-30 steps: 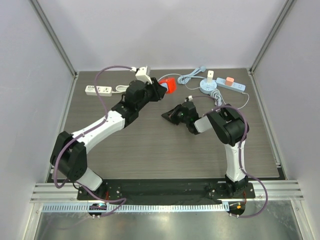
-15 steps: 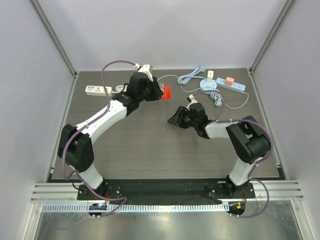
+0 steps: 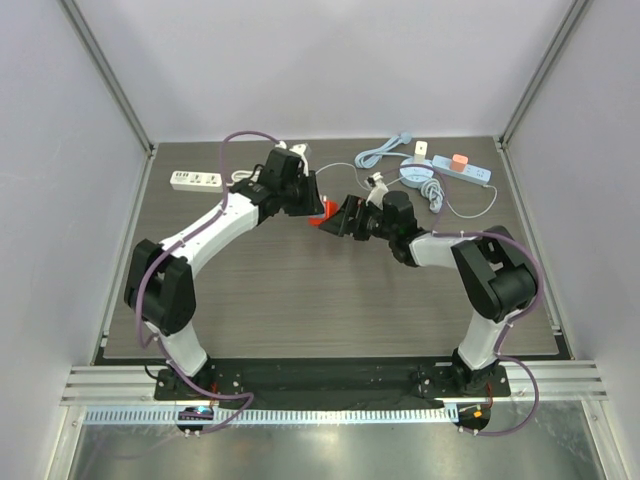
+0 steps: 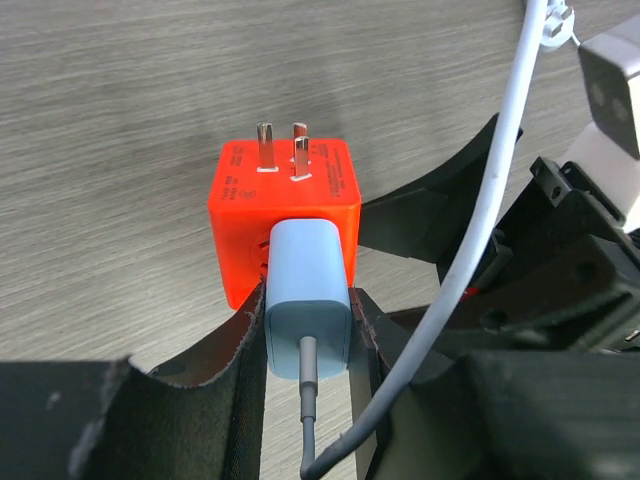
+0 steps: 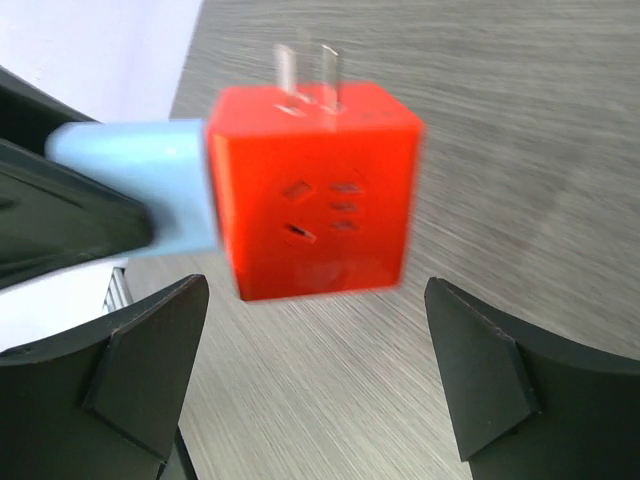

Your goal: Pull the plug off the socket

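The socket is a red cube (image 4: 285, 195) with metal prongs on its top, held well above the wood-grain table. A light blue plug (image 4: 308, 270) with a thin grey cable sits in its side. My left gripper (image 4: 307, 320) is shut on the plug's body. In the top view the socket (image 3: 318, 218) lies between the left gripper (image 3: 308, 205) and the right gripper (image 3: 338, 218). In the right wrist view the socket (image 5: 320, 190) fills the middle, the plug (image 5: 135, 185) sticking out to its left. My right gripper (image 5: 315, 290) is open, its fingers wide on either side below the cube and not touching it.
A white power strip (image 3: 196, 180) lies at the back left. A pale blue power strip (image 3: 465, 170) with adapters, a round blue reel (image 3: 415, 172) and loose cables lie at the back right. A white cable (image 4: 500, 170) runs past my left fingers.
The left arm carried the socket and plug down toward the table's middle. The right gripper opened from shut and rose to the socket.
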Motion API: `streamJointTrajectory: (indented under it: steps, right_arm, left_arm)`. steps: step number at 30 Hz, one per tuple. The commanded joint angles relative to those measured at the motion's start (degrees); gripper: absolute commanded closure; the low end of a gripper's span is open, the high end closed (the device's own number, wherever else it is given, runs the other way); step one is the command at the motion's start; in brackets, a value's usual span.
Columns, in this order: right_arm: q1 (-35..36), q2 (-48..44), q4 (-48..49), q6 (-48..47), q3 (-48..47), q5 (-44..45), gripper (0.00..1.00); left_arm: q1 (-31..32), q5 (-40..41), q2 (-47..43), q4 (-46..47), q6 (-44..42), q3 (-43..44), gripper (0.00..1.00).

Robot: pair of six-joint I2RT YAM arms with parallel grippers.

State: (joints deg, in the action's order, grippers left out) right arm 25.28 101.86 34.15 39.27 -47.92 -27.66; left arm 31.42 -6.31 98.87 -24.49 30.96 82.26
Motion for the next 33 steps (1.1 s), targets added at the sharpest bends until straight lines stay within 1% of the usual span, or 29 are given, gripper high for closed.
streamJointTrajectory:
  steps: [1, 2, 5, 6, 8, 9, 12, 13, 15, 17, 18, 20, 21, 22, 24, 25, 27, 28, 31, 33]
  right_arm:
    - [0.0, 1.1, 6.9, 0.1, -2.6, -2.5, 0.05]
    - [0.0, 1.4, 7.5, 0.3, -2.8, -2.1, 0.05]
    - [0.0, 3.7, 9.3, 0.1, -3.5, -2.0, 0.11]
    - [0.0, 4.2, 9.9, 0.0, -3.7, -2.8, 0.17]
    - [0.0, 5.5, 11.8, -0.2, -3.9, -3.5, 0.26]
    - [0.0, 5.9, 12.6, -0.2, -3.8, -4.0, 0.37]
    - [0.0, 7.6, 17.7, 1.1, -3.0, -4.2, 0.57]
    - [-0.1, 7.8, 19.6, 1.9, -2.9, -3.3, 0.67]
    - [0.0, 8.4, 19.6, 4.7, -3.3, -1.4, 0.98]
    - [0.2, 8.4, 16.5, 6.5, -4.3, 2.1, 0.99]
    - [0.4, 7.7, 12.1, 7.9, -4.5, 7.0, 0.99]
    - [0.6, 7.6, 5.7, 8.4, -5.4, 11.4, 0.99]
    - [0.6, 8.1, 3.3, 8.5, -5.7, 13.0, 0.99]
    - [0.6, 8.7, -0.3, 9.7, -6.0, 14.1, 0.99]
    - [0.2, 10.2, -3.0, 10.9, -7.2, 15.3, 0.99]
    - [0.0, 11.7, -4.0, 13.3, -7.2, 15.4, 0.99]
    - [-0.2, 13.0, -4.6, 15.9, -7.1, 15.7, 0.99]
    - [-0.2, 14.1, -4.4, 17.7, -7.0, 15.5, 0.99]
    - [-0.5, 16.5, -2.8, 20.6, -7.7, 13.1, 0.99]
    - [-0.8, 17.2, -1.8, 21.6, -7.8, 11.7, 0.99]
  left_arm:
    - [0.0, -3.4, 0.2, 0.1, -0.6, 3.3, 1.00]
    - [0.0, -3.6, 0.3, 0.2, -0.5, 3.4, 1.00]
    - [0.0, -5.3, 0.7, 0.1, -0.2, 4.0, 1.00]
    - [0.0, -5.6, 0.9, -0.1, -0.2, 4.3, 1.00]
    - [0.0, -6.3, 0.9, -0.5, -0.3, 4.4, 1.00]
    - [0.0, -6.3, 0.8, -0.5, -0.3, 4.3, 1.00]
    - [0.0, -7.1, 1.0, -0.5, -0.4, 4.5, 1.00]
    - [0.0, -7.4, 1.2, -0.6, -0.4, 4.6, 1.00]
    - [0.0, -7.8, 1.6, -0.6, -0.3, 4.6, 1.00]
    - [0.0, -7.2, 1.3, 0.3, -0.3, 3.7, 1.00]
    - [0.2, -5.8, 0.5, 1.9, -0.3, 2.2, 1.00]
    - [0.7, -2.9, -1.0, 4.3, 0.0, 0.5, 1.00]
    - [1.0, -1.4, -1.6, 5.3, 0.7, -0.3, 1.00]
    - [1.4, 1.2, -2.1, 6.9, 3.3, -1.0, 1.00]
    - [2.6, 3.7, -3.0, 7.4, 4.7, -1.1, 1.00]
    - [3.1, 8.1, -3.4, 7.2, 4.8, -1.0, 1.00]
    - [4.7, 11.3, -5.2, 7.9, 4.4, -1.7, 1.00]
    - [5.1, 13.1, -5.8, 9.8, 4.3, -2.4, 1.00]
    - [5.1, 13.4, -7.1, 12.6, 4.1, -4.0, 1.00]
    - [4.7, 10.9, -7.1, 13.7, 3.7, -4.0, 1.00]
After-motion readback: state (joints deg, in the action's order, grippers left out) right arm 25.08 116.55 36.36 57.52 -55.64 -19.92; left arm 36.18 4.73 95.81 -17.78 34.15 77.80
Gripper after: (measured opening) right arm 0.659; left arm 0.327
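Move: Just beyond the left fingertips, which already grip the plug in mid-air, sits the red socket: about 3 cm ahead, 2 cm right and 3 cm below the left hand. From the open right hand the socket is roughly 2 cm ahead, 2 cm left and 1 cm lower, and the plug about 5 cm left, level fore-and-aft and 2 cm higher. The light-blue cord coil lies some 16 cm ahead of the right hand, 9 cm right and 9 cm down. Reaching a couple of centimetres forward-left, the right hand closes its wide fingers on the red socket's sides, while the left keeps its grip on the plug. Both then ease forward and down together before parting sharply: the right drives down and forward some 4 cm, tipping down and turning clockwise, as the left pulls the plug up and back about 3 cm, away from the socket. ##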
